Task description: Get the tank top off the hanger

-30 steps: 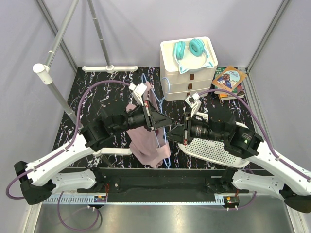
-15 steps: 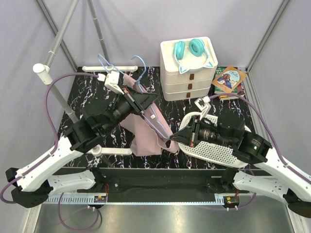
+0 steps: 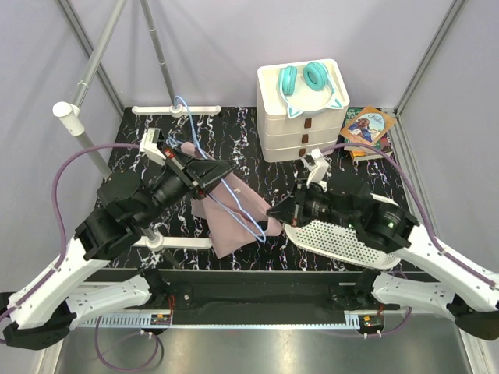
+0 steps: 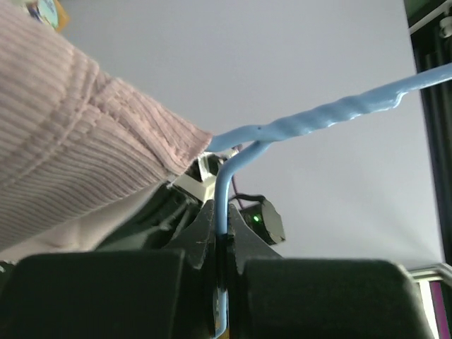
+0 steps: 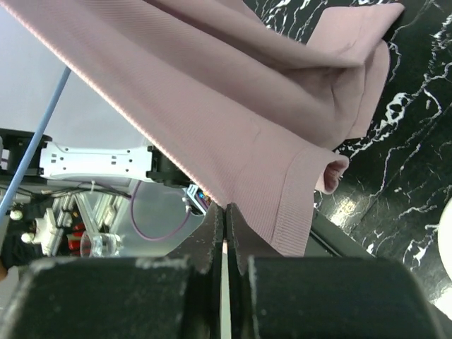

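Note:
The light-blue wire hanger (image 3: 234,204) slants from its hook near the back rail down to the front middle of the table. My left gripper (image 3: 224,171) is shut on its wire, which runs up between the jaws in the left wrist view, where the hanger (image 4: 224,191) meets the left gripper (image 4: 222,244). The pink tank top (image 3: 224,222) hangs around the wire and sags onto the table. My right gripper (image 3: 273,212) is shut on its ribbed edge; the right wrist view shows the tank top (image 5: 233,106) stretched away from the right gripper (image 5: 226,215).
A white drawer unit (image 3: 300,128) carrying teal headphones (image 3: 304,78) stands at the back middle, a book (image 3: 368,127) to its right. A white perforated tray (image 3: 343,243) lies under the right arm. The grey rail pole (image 3: 93,66) and its white feet (image 3: 175,111) stand on the left.
My left gripper has swung left and back with the hanger, tilting its hook toward the rear. The tank top has been drawn out between the two grippers. The right gripper shifted slightly.

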### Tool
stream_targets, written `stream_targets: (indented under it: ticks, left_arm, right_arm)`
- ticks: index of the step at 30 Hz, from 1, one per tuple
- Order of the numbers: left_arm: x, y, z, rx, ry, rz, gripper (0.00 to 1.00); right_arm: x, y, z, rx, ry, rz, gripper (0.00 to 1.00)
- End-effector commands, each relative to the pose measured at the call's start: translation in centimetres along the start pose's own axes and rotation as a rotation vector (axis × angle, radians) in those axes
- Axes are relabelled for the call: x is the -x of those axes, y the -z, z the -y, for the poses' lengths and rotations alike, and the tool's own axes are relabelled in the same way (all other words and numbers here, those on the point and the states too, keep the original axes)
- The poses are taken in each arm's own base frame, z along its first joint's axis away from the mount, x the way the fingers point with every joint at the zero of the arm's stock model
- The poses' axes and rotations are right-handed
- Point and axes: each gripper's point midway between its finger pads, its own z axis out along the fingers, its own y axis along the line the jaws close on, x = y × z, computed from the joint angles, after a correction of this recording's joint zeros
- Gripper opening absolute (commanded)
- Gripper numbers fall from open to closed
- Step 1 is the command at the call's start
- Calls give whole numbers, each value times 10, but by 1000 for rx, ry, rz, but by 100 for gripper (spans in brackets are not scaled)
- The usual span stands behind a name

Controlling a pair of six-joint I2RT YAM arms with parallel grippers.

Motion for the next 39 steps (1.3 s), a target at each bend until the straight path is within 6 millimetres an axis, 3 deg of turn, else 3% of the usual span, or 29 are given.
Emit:
stream_targets:
  ticks: [1, 6, 14, 21, 27, 31, 32, 34, 39]
  left_arm:
    - [-11, 7, 16, -60, 115, -76, 0]
    - [-34, 1, 5, -28, 111, -196, 0]
    - [-45, 15, 0, -37, 107, -246, 0]
    - [-57, 30, -4, -44, 135, -316, 0]
    - [-61, 42, 3, -65, 107, -334, 0]
    - [-51, 51, 6, -52, 39, -290, 0]
    - [-50, 52, 4, -45, 11, -285, 0]
    - [-47, 53, 1, -23, -14, -275, 0]
    - [-46, 45, -13, 18, -69, -256, 0]
  right_arm:
    - [27, -8, -38, 113, 100, 35, 0]
    - [50, -31, -57, 128, 182, 49, 0]
    - [79, -67, -49, 73, 157, 70, 0]
    - [97, -99, -28, 44, 127, 42, 0]
    - [113, -108, -31, 59, 171, 56, 0]
    - [132, -90, -38, 36, 213, 107, 0]
    - [144, -77, -48, 41, 249, 145, 0]
    - [154, -62, -48, -2, 276, 180, 0]
    - [193, 4, -69, -57, 378, 346, 0]
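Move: The left hand still holds the hanger by its neck, with the tank top's middle about 7 cm back from it, 1 cm right and some 20 cm below. The right hand already pinches the tank top's edge, the middle lying level ahead, roughly 8 cm left and 8 cm below; the hanger's near end is about 6 cm back, 1 cm left and 3 cm above. The drawer unit stands some 23 cm ahead, 10 cm right, 17 cm lower. Right hand pulls tank top 12 cm forward and left, then up; left hand draws hanger back 6 cm. ##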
